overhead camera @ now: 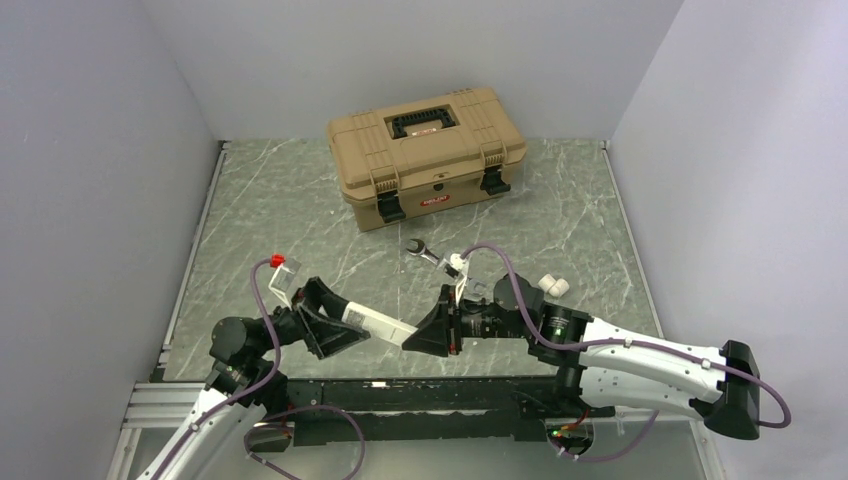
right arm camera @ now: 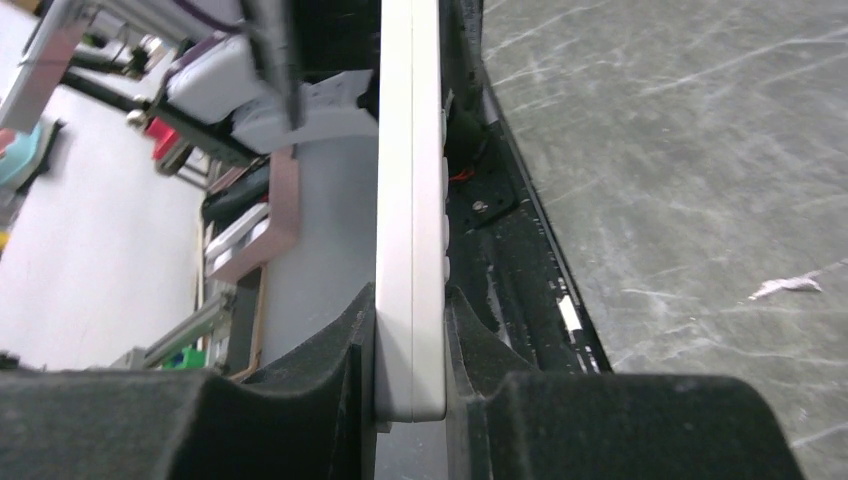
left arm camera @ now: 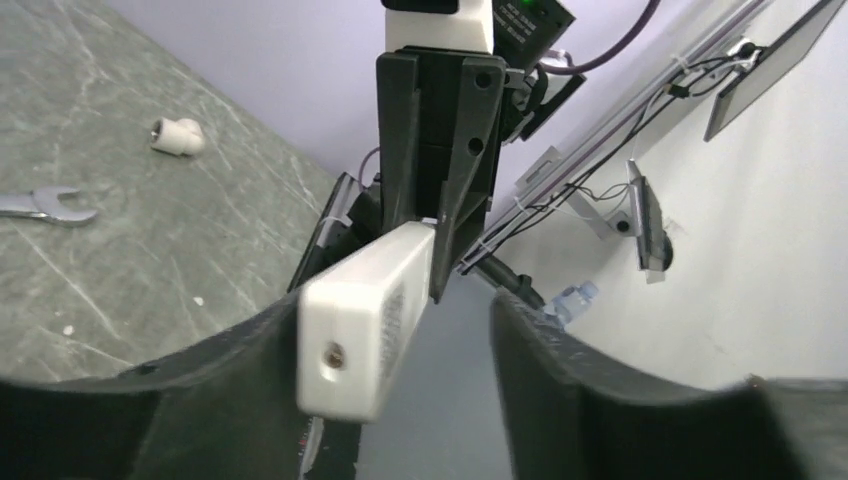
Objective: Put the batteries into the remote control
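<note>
The remote control (overhead camera: pixel 380 325), a slim white bar, hangs level above the table's near edge between my two grippers. My right gripper (overhead camera: pixel 432 333) is shut on one end; in the right wrist view both pads press its flat sides (right arm camera: pixel 410 250), with small buttons on the right face. My left gripper (overhead camera: pixel 345 333) stands open around the other end. In the left wrist view the remote (left arm camera: pixel 365 320) lies against the left finger (left arm camera: pixel 240 370), and a clear gap separates it from the right finger (left arm camera: pixel 560 380). No batteries show in any view.
A tan toolbox (overhead camera: pixel 425 150) with black latches stands shut at the back. A steel wrench (overhead camera: pixel 422 250) lies on the grey marbled table (overhead camera: pixel 300 200) in front of it. A white pipe fitting (overhead camera: pixel 553 285) sits to the right of the wrench.
</note>
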Robot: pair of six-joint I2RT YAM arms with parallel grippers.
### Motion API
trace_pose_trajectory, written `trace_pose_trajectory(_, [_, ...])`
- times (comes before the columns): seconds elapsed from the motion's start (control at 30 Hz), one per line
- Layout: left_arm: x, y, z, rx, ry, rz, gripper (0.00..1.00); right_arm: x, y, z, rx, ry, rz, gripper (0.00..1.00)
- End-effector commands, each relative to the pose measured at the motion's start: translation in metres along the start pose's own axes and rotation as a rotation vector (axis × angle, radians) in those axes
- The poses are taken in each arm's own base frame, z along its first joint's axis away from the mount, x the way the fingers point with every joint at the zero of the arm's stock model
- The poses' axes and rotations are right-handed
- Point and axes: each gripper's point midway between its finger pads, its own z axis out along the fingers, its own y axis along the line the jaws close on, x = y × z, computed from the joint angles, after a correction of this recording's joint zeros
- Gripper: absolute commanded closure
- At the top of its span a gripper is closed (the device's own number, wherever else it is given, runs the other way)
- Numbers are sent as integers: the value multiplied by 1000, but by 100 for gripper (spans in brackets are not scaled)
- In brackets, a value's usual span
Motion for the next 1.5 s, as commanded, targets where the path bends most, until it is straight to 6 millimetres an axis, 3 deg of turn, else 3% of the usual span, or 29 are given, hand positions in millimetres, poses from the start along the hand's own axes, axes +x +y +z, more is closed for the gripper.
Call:
trace_pose_trajectory(0.0, [-11,5,2,-42,-43,39,8,-21,-14,-2,93,-109,25,100])
trace_pose_trajectory(0.07, [-11,9,2,-65,-41,32,1,-21,-20,-6,128,-125,26,100])
trace_pose_trajectory(0.6, [-12,18,2,-92,-69,5,4,-15,-16,-3,96,-94,30,100])
trace_pose_trajectory(0.97, [-2,64,-9,-330,-82,-117,2,-31,-66,-29,445,-102,-59,100])
trace_pose_trajectory(1.1, [2,77,-19,-457,-65,-132,2,-15,-104,-40,676,26,-89,100])
trace_pose_trajectory(1.23, [-8,83,-32,-593,-79,-106,2,5,-148,-53,968,103,-157,100])
trace_pose_trajectory(1.37, [-13,92,-45,-718,-103,-127,2,21,-162,-49,1148,117,-274,100])
trace_pose_trajectory(1.47, [-12,99,-54,-788,-115,-140,2,34,-161,-42,1221,135,-368,100])
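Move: The remote spans the gap between the grippers. Its far end sits between the left fingers, its middle about 4 cm to the right of the left hand and level with it. From the right hand, which grips the near end, the middle is some 7 cm to the left and 2 cm ahead. The wrench lies roughly 22 cm ahead, 7 cm right and 22 cm below the right hand; the white fitting some 20 cm ahead and 31 cm right, equally low. Down and forward goes the right hand with the remote, slowly at first with a pause, then fast, about 14 cm lower and 9 cm farther out, drifting right while its fingers pitch steeply down and swing clockwise. The left hand finishes opening wide, comes free of the remote's end and backs off forward, down and finally left, tilting down and turning counter-clockwise. ##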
